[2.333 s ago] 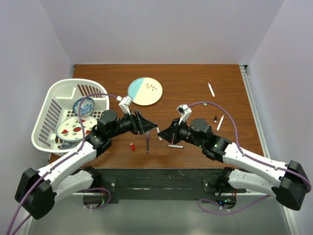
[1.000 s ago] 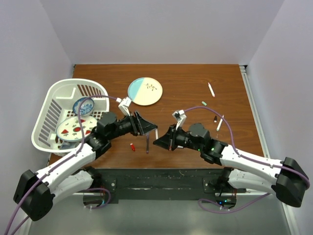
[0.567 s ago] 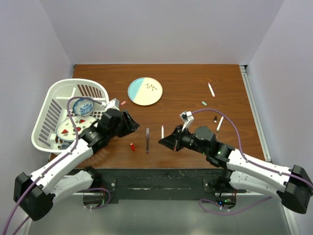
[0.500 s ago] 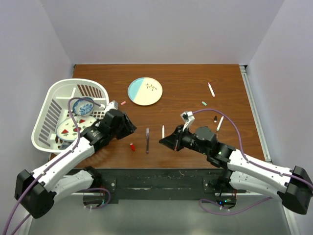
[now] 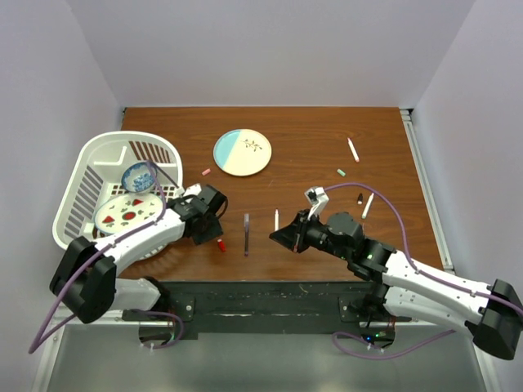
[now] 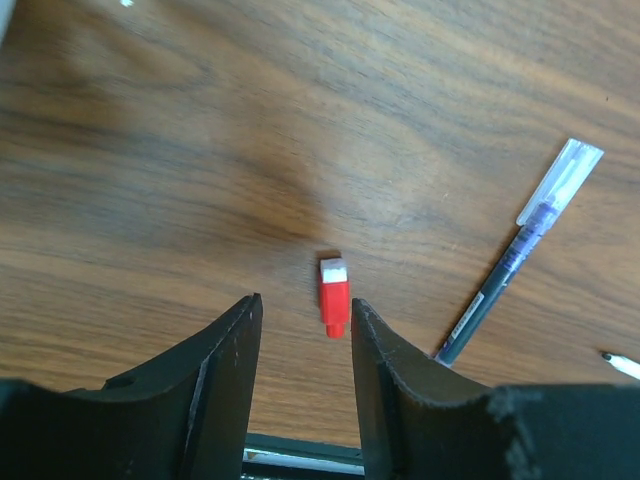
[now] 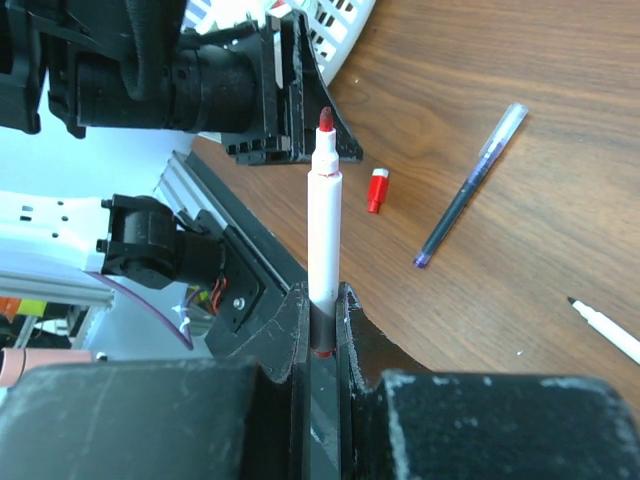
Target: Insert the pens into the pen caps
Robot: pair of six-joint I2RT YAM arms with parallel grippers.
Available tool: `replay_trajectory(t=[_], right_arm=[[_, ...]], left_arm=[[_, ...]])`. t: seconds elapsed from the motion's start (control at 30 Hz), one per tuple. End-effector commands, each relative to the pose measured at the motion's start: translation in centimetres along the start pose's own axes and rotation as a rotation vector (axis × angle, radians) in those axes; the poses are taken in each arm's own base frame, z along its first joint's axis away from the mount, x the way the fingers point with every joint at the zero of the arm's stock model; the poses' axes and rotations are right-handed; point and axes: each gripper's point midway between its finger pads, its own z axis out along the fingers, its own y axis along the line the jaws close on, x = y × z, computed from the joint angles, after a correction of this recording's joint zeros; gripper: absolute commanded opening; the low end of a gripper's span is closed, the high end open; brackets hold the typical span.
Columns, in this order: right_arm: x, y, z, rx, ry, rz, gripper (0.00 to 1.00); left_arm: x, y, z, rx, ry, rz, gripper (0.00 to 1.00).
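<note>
A red pen cap [image 6: 334, 295] lies on the wooden table just beyond the tips of my left gripper [image 6: 304, 303], which hovers open above it with nothing between the fingers; the top view shows the cap [image 5: 221, 244] by that gripper [image 5: 216, 231]. My right gripper [image 7: 322, 300] is shut on a white pen [image 7: 323, 230] whose red tip points up and away from the jaws; from above, the pen [image 5: 276, 219] sticks out of the gripper [image 5: 279, 234]. A dark purple pen [image 5: 246, 234] lies between the arms.
Two more white pens [image 5: 353, 149] [image 5: 368, 205] lie at the right with a green cap [image 5: 341, 172] and a black cap [image 5: 359, 197]. A pink cap [image 5: 206, 172] sits beside a plate [image 5: 243, 152]. A white basket [image 5: 86, 175] of dishes stands left.
My left gripper left the dark purple pen lying on the table, drew back left, then came down over the red cap with its jaws narrowing. The right gripper, still holding its pen, shifted slightly right.
</note>
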Motion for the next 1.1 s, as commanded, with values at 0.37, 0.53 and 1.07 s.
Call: replay_trajectory(t=[0.37, 0.53, 1.07], right_arm=[[-0.6, -0.4, -0.4, 0.022, -0.033, -0.044, 0.0], [-0.6, -0.3, -0.7, 0.019, -0.036, -0.045, 0.0], [-1.2, 0.0, -1.3, 0.014, -0.049, -0.053, 0.0]], left_arm=[[1.1, -2.7, 1.7, 0.055, 0.054, -0.029, 0.43], [1.8, -2.6, 2.6, 0.037, 0.082, -0.019, 0.39], [2.5, -1.0, 3.5, -0.029, 0.088, 0.001, 0.0]])
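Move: The red cap lies on the table about 4 cm below the left hand's open fingers and 2 cm to their right, level with them front to back. The capped blue pen's middle is roughly 10 cm right of that hand and 3 cm ahead, and a black-tipped white marker lies some 25 cm to its right, level with it. From the right hand, which holds the red-tipped marker, the red cap is about 17 cm left, 5 cm ahead and 18 cm below. The left hand first eases about 2 cm to its right to line up over the red cap while starting to sink, then drops straight down, nearly 4 cm in all, its fingers tipping only some 5 degrees nearer to vertical. Down at the table it stops and closes its half-open fingers from both sides, pinching the cap near its pale end, while the right hand keeps its hold on the red-tipped marker. ##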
